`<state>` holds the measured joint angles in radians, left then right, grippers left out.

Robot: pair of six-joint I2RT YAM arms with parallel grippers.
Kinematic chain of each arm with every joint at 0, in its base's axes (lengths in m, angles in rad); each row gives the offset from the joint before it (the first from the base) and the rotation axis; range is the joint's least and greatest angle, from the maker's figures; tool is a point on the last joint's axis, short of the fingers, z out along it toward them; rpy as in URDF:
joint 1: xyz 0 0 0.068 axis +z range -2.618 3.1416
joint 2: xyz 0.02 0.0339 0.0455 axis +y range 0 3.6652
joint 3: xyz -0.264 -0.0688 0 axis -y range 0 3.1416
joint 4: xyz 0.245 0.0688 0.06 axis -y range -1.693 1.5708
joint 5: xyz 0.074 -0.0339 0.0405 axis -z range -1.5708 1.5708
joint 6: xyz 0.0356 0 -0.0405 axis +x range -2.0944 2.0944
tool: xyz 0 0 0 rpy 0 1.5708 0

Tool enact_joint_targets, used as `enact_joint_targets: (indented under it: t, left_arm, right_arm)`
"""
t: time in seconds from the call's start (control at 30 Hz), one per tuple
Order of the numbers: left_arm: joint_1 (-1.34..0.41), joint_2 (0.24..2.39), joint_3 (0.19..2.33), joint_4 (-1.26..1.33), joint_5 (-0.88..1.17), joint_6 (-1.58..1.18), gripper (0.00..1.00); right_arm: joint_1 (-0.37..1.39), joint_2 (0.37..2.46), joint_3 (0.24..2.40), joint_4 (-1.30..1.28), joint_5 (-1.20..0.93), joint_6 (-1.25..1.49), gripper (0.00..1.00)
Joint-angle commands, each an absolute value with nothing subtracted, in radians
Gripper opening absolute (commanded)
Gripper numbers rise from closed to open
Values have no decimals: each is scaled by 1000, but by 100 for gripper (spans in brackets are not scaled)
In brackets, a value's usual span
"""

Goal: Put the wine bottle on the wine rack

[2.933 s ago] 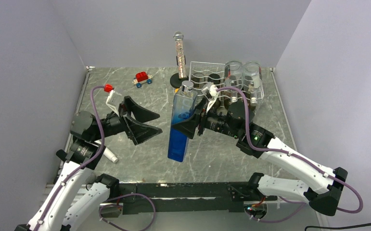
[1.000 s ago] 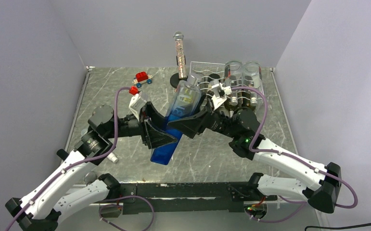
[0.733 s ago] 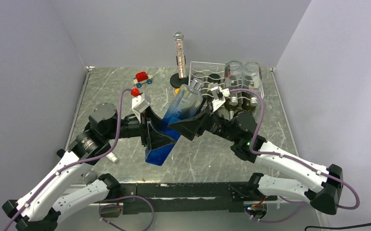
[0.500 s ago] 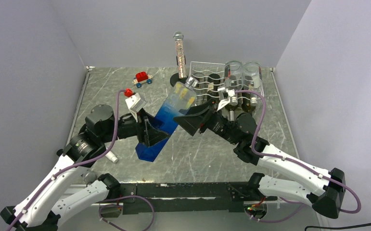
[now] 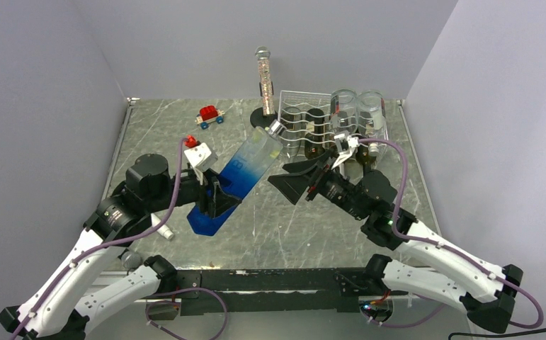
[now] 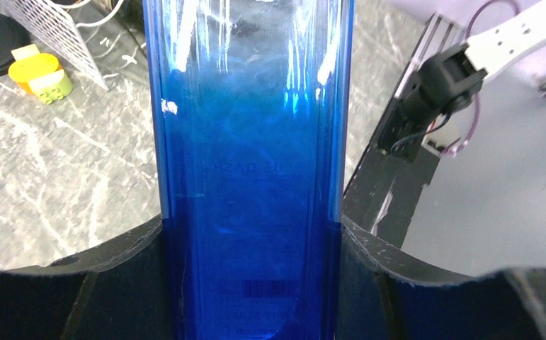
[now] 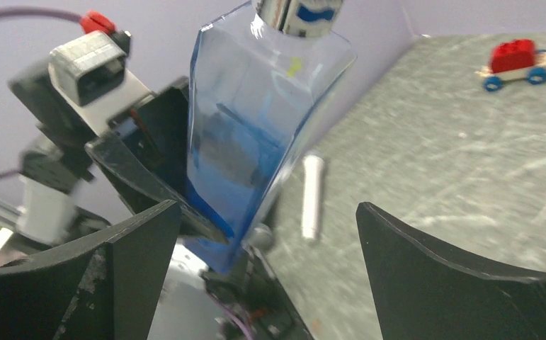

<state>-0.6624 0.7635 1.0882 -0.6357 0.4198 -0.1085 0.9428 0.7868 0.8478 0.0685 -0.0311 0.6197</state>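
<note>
The wine bottle is a tall square glass bottle, blue at its base and clear toward its silver cap. It hangs tilted over the table, cap pointing up-right toward the white wire wine rack. My left gripper is shut on the bottle's lower blue part; in the left wrist view the bottle fills the gap of the left gripper. My right gripper stands open just right of the bottle, touching nothing. The right wrist view shows the bottle beyond the right gripper.
Two glass jars and dark bottles occupy the rack's right side. A glitter tube stands on a black base left of the rack. A red toy car, a white cylinder and a yellow piece lie on the table.
My right gripper let go of the bottle, opened wide and drew back to the right. My left gripper kept the bottle, moved left and lower, and the bottle tilted further.
</note>
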Motion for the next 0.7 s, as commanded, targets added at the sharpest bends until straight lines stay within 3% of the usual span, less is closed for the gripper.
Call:
enact_joint_targets:
  t: [0.0,0.3,0.67]
  left_arm:
    - [-662,772,1194,-622,434,74,1]
    - [-665,915,1200,-781,547,227,1]
    - [-670,852,1162,-793,664,301,1]
  right_arm:
    - [943,746,1052,-274,-44,367,100]
    - [945,882,1322,-578,-298,-2,100]
    - [1014,1164,1532,-869,-414,-326,100]
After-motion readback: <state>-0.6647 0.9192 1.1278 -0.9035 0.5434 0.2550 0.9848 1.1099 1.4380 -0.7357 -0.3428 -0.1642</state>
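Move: Across from the right hand, some 12 cm to its left, about level and a couple of centimetres lower, is the middle of the blue bottle, its neck slanting up, forward and to the right. The wine rack lies roughly 34 cm ahead of this hand, 20 cm right and 30 cm down; the yellow-green toy some 36 cm ahead, 7 cm left, 35 cm down. From the left hand, which already grips the bottle, the rack is about 35 cm ahead, 37 cm right, 25 cm down. Lowering the bottle about 7 cm in a kept grip, the left hand tips its neck down and swings it clockwise towards the right hand. The open right hand rises some 5 cm, drawing back and right, then comes left and drops about 8 cm around the neck end, its wrist turning roughly 50 degrees until the fingers point left and down; contact can't be made out. ##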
